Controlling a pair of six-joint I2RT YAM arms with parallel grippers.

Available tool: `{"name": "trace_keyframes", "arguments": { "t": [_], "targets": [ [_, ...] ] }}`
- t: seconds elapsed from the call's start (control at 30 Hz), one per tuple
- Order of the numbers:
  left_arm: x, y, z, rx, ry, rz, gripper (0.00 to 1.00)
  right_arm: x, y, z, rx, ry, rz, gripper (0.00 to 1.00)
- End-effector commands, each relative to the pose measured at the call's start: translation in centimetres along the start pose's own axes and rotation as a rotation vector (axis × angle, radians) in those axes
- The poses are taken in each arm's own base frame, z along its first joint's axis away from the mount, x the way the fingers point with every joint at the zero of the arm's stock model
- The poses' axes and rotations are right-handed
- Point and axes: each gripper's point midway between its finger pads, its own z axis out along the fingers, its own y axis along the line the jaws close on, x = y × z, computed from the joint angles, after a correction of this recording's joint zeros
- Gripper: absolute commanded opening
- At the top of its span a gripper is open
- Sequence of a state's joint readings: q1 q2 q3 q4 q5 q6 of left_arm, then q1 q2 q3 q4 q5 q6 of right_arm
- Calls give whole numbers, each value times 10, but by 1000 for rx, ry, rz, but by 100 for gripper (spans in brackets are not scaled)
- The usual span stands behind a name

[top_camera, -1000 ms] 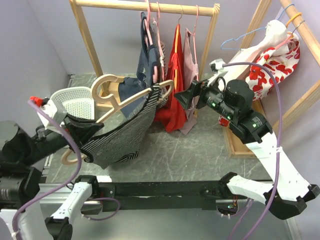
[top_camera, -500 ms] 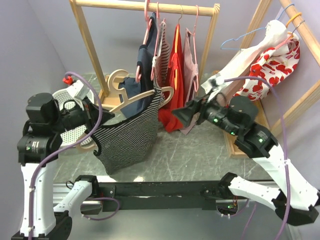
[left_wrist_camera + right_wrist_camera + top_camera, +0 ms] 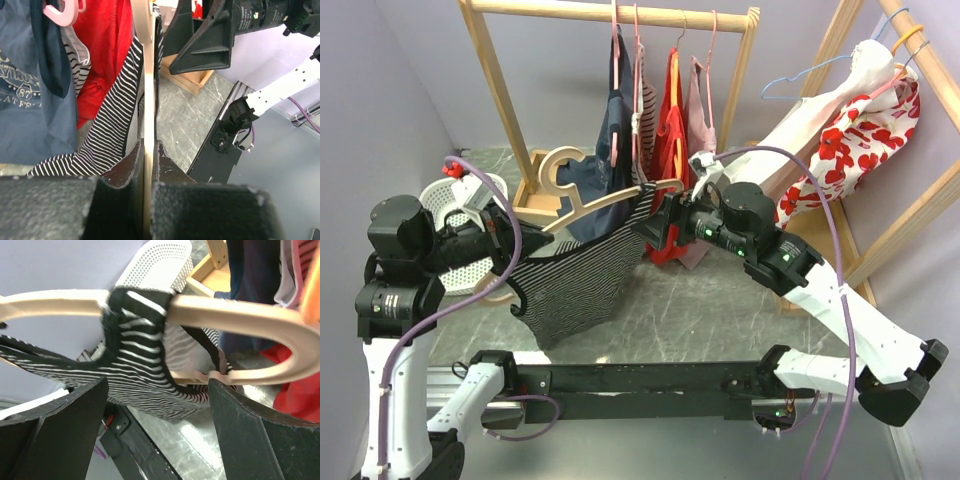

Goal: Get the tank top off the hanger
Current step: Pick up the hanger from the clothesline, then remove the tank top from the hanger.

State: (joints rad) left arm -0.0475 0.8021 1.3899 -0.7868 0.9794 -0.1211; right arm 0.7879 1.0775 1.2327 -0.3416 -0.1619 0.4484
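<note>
A black-and-white striped tank top (image 3: 570,285) hangs on a pale wooden hanger (image 3: 595,203) held tilted in the air, left of the middle. My left gripper (image 3: 510,250) is shut on the hanger's lower left arm; in the left wrist view the wood (image 3: 147,75) runs straight out from between the closed jaws, with striped cloth (image 3: 107,135) to its left. My right gripper (image 3: 655,222) is open at the hanger's right end. In the right wrist view its fingers (image 3: 156,385) stand wide below the strap (image 3: 135,335) and the curved hanger end (image 3: 240,315), touching neither.
A wooden clothes rack (image 3: 610,12) behind holds a navy top (image 3: 610,140), a red one (image 3: 670,140) and a pink one on hangers. A white perforated basket (image 3: 450,195) sits at the left. A second rack at the right carries a floral garment (image 3: 850,140).
My right gripper has moved left to the hanger's right end, its jaws a little narrower. My left arm has swung the hanger and tank top down and rightward.
</note>
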Motion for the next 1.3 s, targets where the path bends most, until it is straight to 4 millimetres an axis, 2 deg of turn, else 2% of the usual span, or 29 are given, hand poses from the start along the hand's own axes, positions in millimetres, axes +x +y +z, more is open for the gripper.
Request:
{"name": "trace_keyframes", "arguments": {
  "t": [0.0,0.27,0.37,0.47,0.53,0.57,0.63,0.67,0.7,0.8,1.03,1.23,1.27],
  "targets": [
    [-6,-8,1,56,-28,43,1,-38,21,1,-60,-112,-15,88],
    [3,-7,2,65,-14,29,1,-40,15,16,-30,-119,-10,88],
    [4,-6,3,66,-9,27,1,-42,13,19,-23,-126,-17,71],
    [5,-4,3,62,-7,30,1,-45,15,20,-27,-129,-21,48],
    [5,0,4,39,-9,28,1,-48,12,18,-7,-143,-18,40],
    [5,1,4,34,-7,24,1,-48,10,17,4,-148,-19,28],
    [5,11,5,-21,-6,21,1,-49,0,12,57,-163,-17,15],
    [5,17,5,-52,-9,18,1,-49,-3,9,77,-169,-17,3],
    [6,20,4,-74,-8,15,1,-49,-5,6,83,-173,-20,0],
    [8,27,4,-104,0,18,1,-57,-17,-6,156,-223,-21,0],
    [4,20,-2,-111,-4,48,1,-73,-40,-22,287,-296,-16,0],
    [-1,16,-11,-153,-23,79,1,-71,-75,-31,433,-306,41,0],
    [-2,15,-13,-159,-29,88,1,-76,-82,-38,451,-330,64,0]
  ]
}}
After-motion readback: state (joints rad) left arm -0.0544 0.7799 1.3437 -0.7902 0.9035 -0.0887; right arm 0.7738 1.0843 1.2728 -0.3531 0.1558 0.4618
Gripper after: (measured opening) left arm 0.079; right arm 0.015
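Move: The tank top's strap, looped over the hanger arm near its right-hand end, lies about 4 cm ahead and 2 cm to the left of the open right hand, roughly 1 cm above it. The hanger's right end is some 6 cm ahead and 3 cm to the right. The red garment hangs beyond, about 14 cm ahead and 3 cm right. From the left hand, already gripping the hanger, the strap lies about 10 cm ahead and 20 cm to the right. The tank top's strap gets pinched by the right fingers, which go some 3 cm forward and slightly left to it, closing fully, then pull it about 5 cm right and a little forward, along the hanger arm towards its end, the hand turning some 20 degrees clockwise. The left hand keeps its hold on the hanger, sinking about 1.5 cm. ##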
